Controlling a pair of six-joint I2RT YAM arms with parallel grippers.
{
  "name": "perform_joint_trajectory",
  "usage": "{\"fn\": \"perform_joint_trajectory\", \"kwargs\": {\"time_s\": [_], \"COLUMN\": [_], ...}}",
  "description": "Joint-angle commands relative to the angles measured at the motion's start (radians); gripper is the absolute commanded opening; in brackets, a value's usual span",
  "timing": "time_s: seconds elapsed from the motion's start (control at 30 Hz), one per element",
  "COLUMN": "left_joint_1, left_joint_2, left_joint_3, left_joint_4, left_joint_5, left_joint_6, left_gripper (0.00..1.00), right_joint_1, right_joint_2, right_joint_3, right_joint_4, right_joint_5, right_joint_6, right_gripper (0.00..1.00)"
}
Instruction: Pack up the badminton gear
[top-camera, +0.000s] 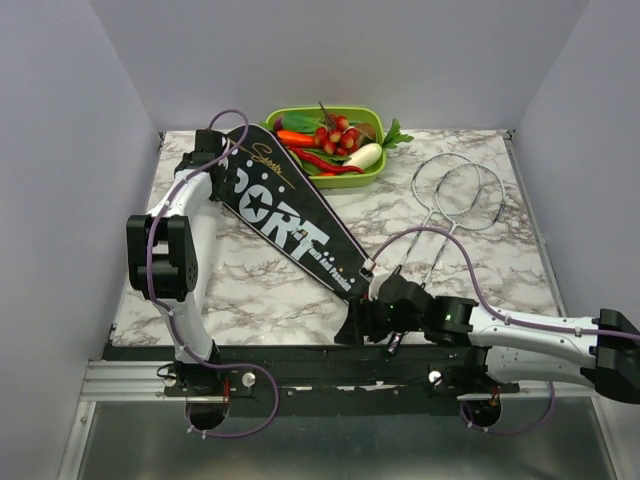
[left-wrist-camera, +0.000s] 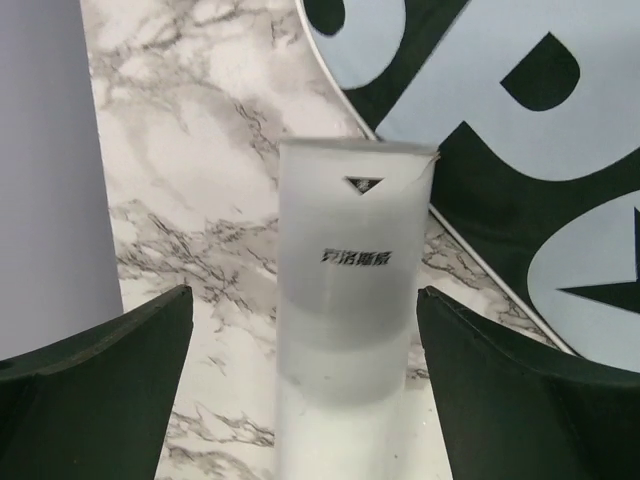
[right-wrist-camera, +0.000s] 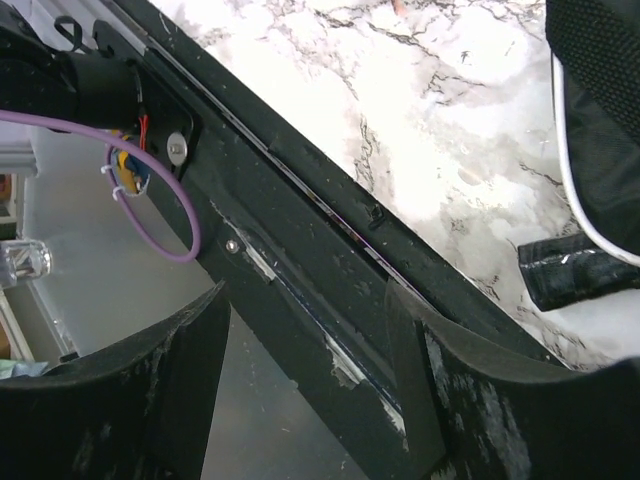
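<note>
The long black bag (top-camera: 285, 215) lettered "SPORT" lies diagonally across the marble table, its wide end at the back left. Two silver-framed rackets (top-camera: 462, 188) lie overlapped at the back right. My left gripper (top-camera: 197, 160) is beside the bag's wide end. In the left wrist view this gripper (left-wrist-camera: 305, 290) is open around a frosted white tube (left-wrist-camera: 350, 300) with printed characters, and neither finger touches it. The bag (left-wrist-camera: 520, 150) fills the right of that view. My right gripper (top-camera: 360, 325) hangs open over the table's front edge, just past the bag's narrow end (right-wrist-camera: 600, 130), with nothing held (right-wrist-camera: 308, 295).
A green tray (top-camera: 372, 118) of toy vegetables stands at the back, touching the bag's wide end. A black rail (right-wrist-camera: 330, 260) runs along the front edge under the right gripper. A black racket handle end (right-wrist-camera: 575, 272) lies on the marble. Walls close in on both sides.
</note>
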Motion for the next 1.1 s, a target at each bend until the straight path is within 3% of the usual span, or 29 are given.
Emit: {"fn": "perform_joint_trajectory", "kwargs": {"time_s": [0.0,0.3,0.5,0.63,0.83,0.93,1.07], "left_joint_1": [0.002,-0.009,-0.047,-0.159,-0.322,-0.383,-0.437], "left_joint_2": [-0.041,-0.246,-0.528,-0.696,-0.906,-1.007,-1.084], "left_joint_3": [0.007,0.056,-0.132,-0.308,-0.555,-0.668,-0.735], "left_joint_4": [0.086,0.05,0.098,0.118,0.129,0.144,0.12], "left_joint_5": [-0.002,0.092,0.26,0.333,0.34,0.34,0.339], "left_joint_6": [0.077,-0.059,-0.243,-0.311,-0.374,-0.42,-0.461], "left_gripper": [0.99,0.99,0.99,0.99,0.99,0.99,0.99], "right_joint_1": [0.006,0.008,0.006,-0.056,-0.334,-0.443,-0.553], "right_joint_2": [0.035,0.095,0.089,0.085,0.091,0.189,0.346], "right_joint_3": [-0.026,0.037,0.178,0.305,0.366,0.423,0.494], "right_joint_4": [0.096,0.064,-0.12,-0.253,-0.214,-0.186,-0.117], "right_joint_5": [-0.062,-0.03,0.189,0.31,0.179,0.096,-0.157], "right_joint_6": [0.018,0.021,-0.014,-0.08,-0.252,-0.338,-0.416], "right_gripper": [0.72,0.73,0.76,0.83,0.93,0.95,0.98]}}
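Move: My left hand is open around the far end of the shuttlecock tube, whose middle is about 15 cm back and level sideways. The racket bag's middle lies about 9 cm back and 25 cm right of that hand, 5 cm lower; the vegetable basket about 14 cm ahead and 34 cm right. From my right hand the bag's middle is roughly 29 cm ahead and 15 cm left, the two rackets' 20 cm ahead and 22 cm right. Fingers staying wide, I lift my left hand some 20 cm clear of the tube, sweep it back and right to the bag's near-left edge, sinking again on the way and swinging the fingers to point forward-right. My right hand dips slightly at the table's front edge, then goes about 20 cm forward and up over the lower part of the bag, opening wider and turning clockwise. ##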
